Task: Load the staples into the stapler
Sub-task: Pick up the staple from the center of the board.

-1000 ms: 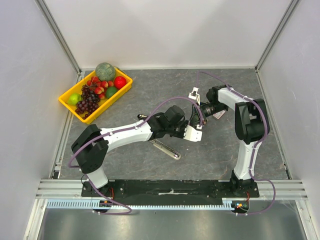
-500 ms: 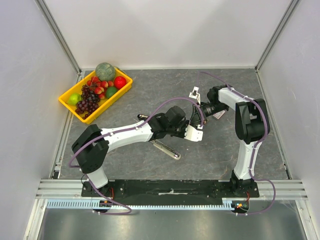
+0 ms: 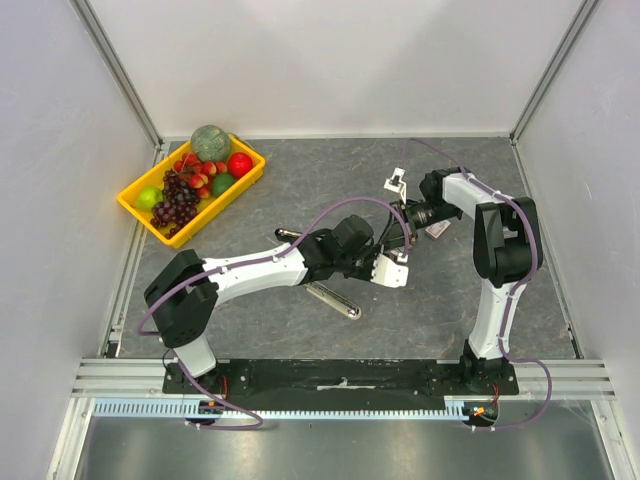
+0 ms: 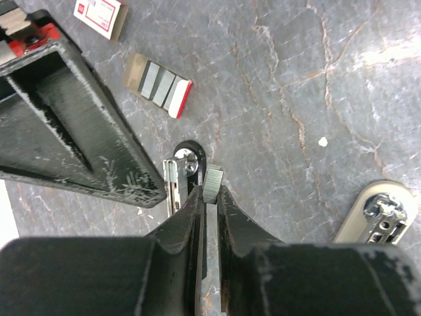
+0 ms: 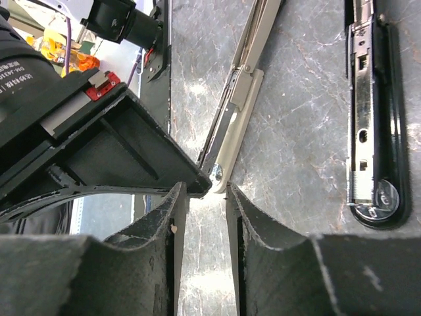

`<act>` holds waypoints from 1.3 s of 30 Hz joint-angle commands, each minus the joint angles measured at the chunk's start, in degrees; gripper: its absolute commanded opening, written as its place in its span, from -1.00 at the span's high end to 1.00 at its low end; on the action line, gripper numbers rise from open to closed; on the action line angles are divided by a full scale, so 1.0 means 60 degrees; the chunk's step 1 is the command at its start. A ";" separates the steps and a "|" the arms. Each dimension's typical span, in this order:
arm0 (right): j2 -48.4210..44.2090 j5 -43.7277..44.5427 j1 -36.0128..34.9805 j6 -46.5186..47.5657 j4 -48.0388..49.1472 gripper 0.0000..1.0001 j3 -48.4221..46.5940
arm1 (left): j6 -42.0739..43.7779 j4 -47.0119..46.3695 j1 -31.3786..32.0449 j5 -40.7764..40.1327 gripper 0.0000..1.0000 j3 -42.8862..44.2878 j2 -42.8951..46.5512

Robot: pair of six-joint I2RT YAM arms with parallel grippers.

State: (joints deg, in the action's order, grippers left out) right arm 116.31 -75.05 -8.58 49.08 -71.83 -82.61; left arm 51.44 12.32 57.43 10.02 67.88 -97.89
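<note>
In the left wrist view my left gripper point(image 4: 210, 192) is shut on a short grey strip of staples point(image 4: 212, 179), its end poking out past the fingertips. Right beside the strip lies the stapler's open metal magazine point(image 4: 176, 181). In the right wrist view my right gripper point(image 5: 202, 192) stands open with nothing between its fingers. The stapler's beige arm point(image 5: 242, 85) ends just beyond its tips, and the black base with its metal rail point(image 5: 371, 112) lies to the right. From above, both grippers meet mid-table over the stapler point(image 3: 335, 300).
The staples' grey tray with a red end point(image 4: 159, 85) and the white-and-red box point(image 4: 99, 16) lie on the grey table. A yellow bin of toy fruit point(image 3: 190, 185) sits at the back left. My right gripper's black finger point(image 4: 66, 125) is close behind the left gripper, a little to its right.
The right gripper's jaws have parted and it has drawn back slightly. The left gripper has hardly moved.
</note>
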 commanded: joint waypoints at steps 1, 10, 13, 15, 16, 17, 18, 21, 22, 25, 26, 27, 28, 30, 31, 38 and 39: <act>-0.0342 -0.0281 0.0184 0.0096 0.0224 0.24 -0.0382 | -0.0619 0.0085 0.0126 0.0512 0.75 -0.0004 0.0084; -0.1058 0.0729 0.1310 0.3638 -0.1929 0.19 -0.0442 | -0.1644 0.0905 -0.0108 0.1200 0.74 0.0317 0.0084; -0.1835 0.1110 0.2071 0.4753 -0.1915 0.14 0.0027 | -0.2068 0.1242 -0.0299 0.1639 0.74 0.0566 0.0040; -0.2418 0.1681 0.2438 0.5264 -0.1857 0.11 0.0115 | -0.2420 0.1418 -0.0460 0.1932 0.74 0.0742 -0.0048; -0.2683 0.1856 0.2557 0.5340 -0.1696 0.10 0.0217 | -0.2537 0.1535 -0.0518 0.2049 0.74 0.0975 -0.0077; -0.3034 0.2105 0.2645 0.5065 -0.1318 0.09 0.0363 | -0.2814 0.1710 -0.0635 0.2282 0.74 0.1093 -0.0135; -0.3821 0.2832 0.2675 0.3931 0.0078 0.08 0.0843 | -0.2947 0.1799 -0.0708 0.2401 0.74 0.1196 -0.0179; -0.5854 0.4982 0.2515 0.2633 0.2980 0.05 0.2324 | -0.3402 0.2078 -0.0899 0.2782 0.74 0.1621 -0.0282; -0.6343 0.5428 0.2441 0.2544 0.3457 0.04 0.2661 | -0.3504 0.2165 -0.0958 0.2928 0.74 0.1839 -0.0311; -0.8189 0.6208 0.2236 0.3313 0.4529 0.04 0.3863 | -0.3899 0.2560 -0.1060 0.3192 0.73 0.2366 -0.0531; -0.9078 0.6223 0.2163 0.3667 0.4647 0.01 0.4431 | -0.4104 0.2663 -0.1090 0.3251 0.73 0.2514 -0.0604; -0.9537 0.6209 0.1974 0.3946 0.4923 -0.05 0.4727 | -0.4207 0.2911 -0.1119 0.3324 0.73 0.2675 -0.0692; -0.9817 0.5919 0.1914 0.5066 0.4651 -0.05 0.4875 | -0.4310 0.3029 -0.1177 0.3484 0.73 0.2923 -0.0881; -0.9863 0.5508 0.1826 0.5398 0.3668 -0.03 0.4555 | -0.4661 0.3292 -0.1222 0.3704 0.73 0.3246 -0.1072; -0.9994 0.5013 0.1796 0.6240 0.3565 -0.04 0.4757 | -0.4952 0.3381 -0.1265 0.3778 0.73 0.3349 -0.1276; -1.0288 0.4610 0.0818 0.7071 0.3400 -0.16 0.5286 | -0.6243 0.3806 -0.1544 0.4847 0.73 0.4155 -0.2200; -1.0332 0.4786 0.0626 0.6910 0.3635 -0.16 0.5388 | -0.6375 0.3807 -0.1602 0.5167 0.73 0.4315 -0.2303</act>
State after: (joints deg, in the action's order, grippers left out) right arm 55.22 -45.71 -0.54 87.64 -52.07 -52.18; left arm 20.60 33.06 49.08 33.74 89.67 -109.27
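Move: The left hand already holds the staple strip; the likely goal, the cream stapler, has its middle about 15 cm left, 4 cm back and 10 cm below. The black stapler's middle lies some 12 cm left and 6 cm ahead, the open staple box roughly 6 cm right and 6 cm ahead, both 10 cm below. From the emptied right hand the cream stapler is about 15 cm left, 7 cm back and 12 cm below. Right hand retreats some 11 cm right, then up, opening wider; left keeps staples, fingers swinging back 45 degrees. ##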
